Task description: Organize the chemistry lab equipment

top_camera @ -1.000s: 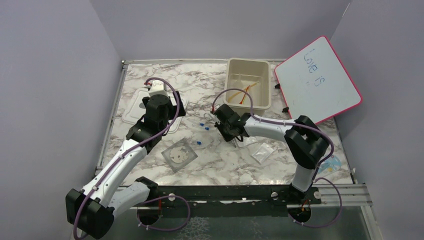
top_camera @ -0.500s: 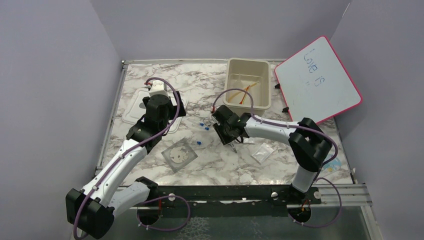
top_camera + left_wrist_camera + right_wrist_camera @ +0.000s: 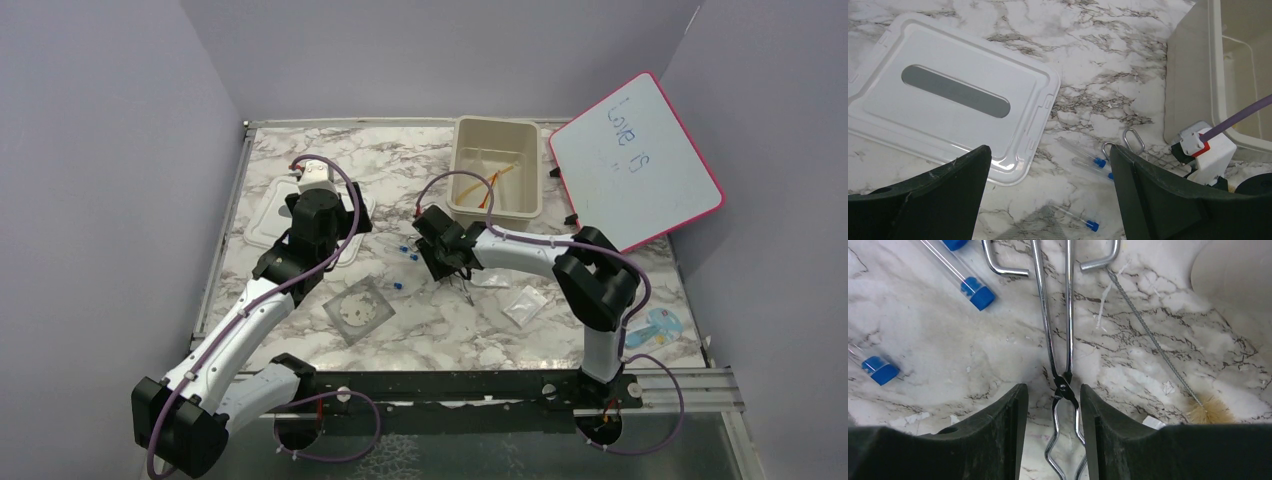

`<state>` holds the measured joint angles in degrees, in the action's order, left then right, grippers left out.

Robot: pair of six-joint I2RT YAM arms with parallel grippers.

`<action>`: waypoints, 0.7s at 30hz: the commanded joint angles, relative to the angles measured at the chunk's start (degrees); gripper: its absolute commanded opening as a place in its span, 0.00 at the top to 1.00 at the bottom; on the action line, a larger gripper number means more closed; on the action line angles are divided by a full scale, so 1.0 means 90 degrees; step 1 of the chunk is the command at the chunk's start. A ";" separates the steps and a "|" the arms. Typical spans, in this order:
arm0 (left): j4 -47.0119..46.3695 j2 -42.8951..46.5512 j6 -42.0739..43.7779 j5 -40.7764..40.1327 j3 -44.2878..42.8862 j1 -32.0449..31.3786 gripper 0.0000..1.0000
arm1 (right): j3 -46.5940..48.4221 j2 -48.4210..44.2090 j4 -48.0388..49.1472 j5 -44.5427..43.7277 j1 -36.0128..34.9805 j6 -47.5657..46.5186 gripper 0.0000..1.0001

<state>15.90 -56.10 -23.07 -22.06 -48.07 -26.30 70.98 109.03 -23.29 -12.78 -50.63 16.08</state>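
My right gripper (image 3: 1050, 390) is low over the marble table, its jaws narrowly apart on either side of the metal tongs (image 3: 1062, 386), just below their pivot; it is not clamped on them. In the top view it (image 3: 452, 262) sits in front of the beige tub's left corner. Thin blue-capped tubes (image 3: 960, 275) lie to its left. My left gripper (image 3: 1049, 150) is wide open and empty above the white lid's right edge, beside the same blue-capped tubes (image 3: 1083, 154). A bagged round dish (image 3: 357, 310) and a clear packet (image 3: 524, 303) lie nearer the front. An amber tube (image 3: 487, 190) is in the tub.
A wire brush (image 3: 1158, 347) lies right of the tongs. The pink-framed whiteboard (image 3: 635, 175) leans at the back right. A teal item (image 3: 655, 325) lies at the table's right edge. Grey walls close in the back and sides.
My right gripper has moved a little back along the tongs, and its elbow has swung left. The left arm has not moved.
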 commanded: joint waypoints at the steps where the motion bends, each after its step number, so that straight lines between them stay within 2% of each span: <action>1: -0.0146 -0.0003 0.0024 0.0076 -0.0042 0.0022 0.09 | 0.0197 0.0235 0.0131 -0.0085 -0.0009 -0.0207 0.53; 10: -0.0146 -0.0017 0.0024 0.0081 -0.0039 0.0022 0.09 | 0.0091 0.0243 0.0237 0.0213 0.0113 -0.0062 0.71; 18: -0.0145 -0.0003 0.0024 0.0088 -0.0059 0.0022 0.09 | 0.0189 0.0466 0.0400 0.0125 0.0150 0.0122 0.72; 21: -0.0146 0.0012 0.0026 0.0079 -0.0049 0.0022 0.09 | 0.0255 0.0531 0.0345 -0.0042 0.0160 0.0101 0.82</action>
<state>15.90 -56.23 -23.07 -22.06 -48.07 -26.30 72.49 110.85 -20.32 -11.14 -49.50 16.49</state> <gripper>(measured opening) 0.912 0.238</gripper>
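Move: The right hand is already down at the metal tongs, its half-open fingers straddling them with the pivot right at the hand point, 1 cm or so lower. From that hand, two blue-capped tubes lie about 5 cm ahead and 9 cm left, the brush roughly 7 cm ahead and 3 cm right, and a plastic bag level with it, 9 cm right. From the left hand the pivot is some 18 cm right, 3 cm back and 20 cm below. The right hand closes its fingers from about half open to a quarter open and pinches the metal tongs at the pivot, staying low at the tabletop. Meanwhile it eases about 1.5 cm forward and 1 cm left, towards the paired blue-capped tubes, with a short near-pause as the fingers narrow, dragging the tongs along while the wrist scarcely turns. ##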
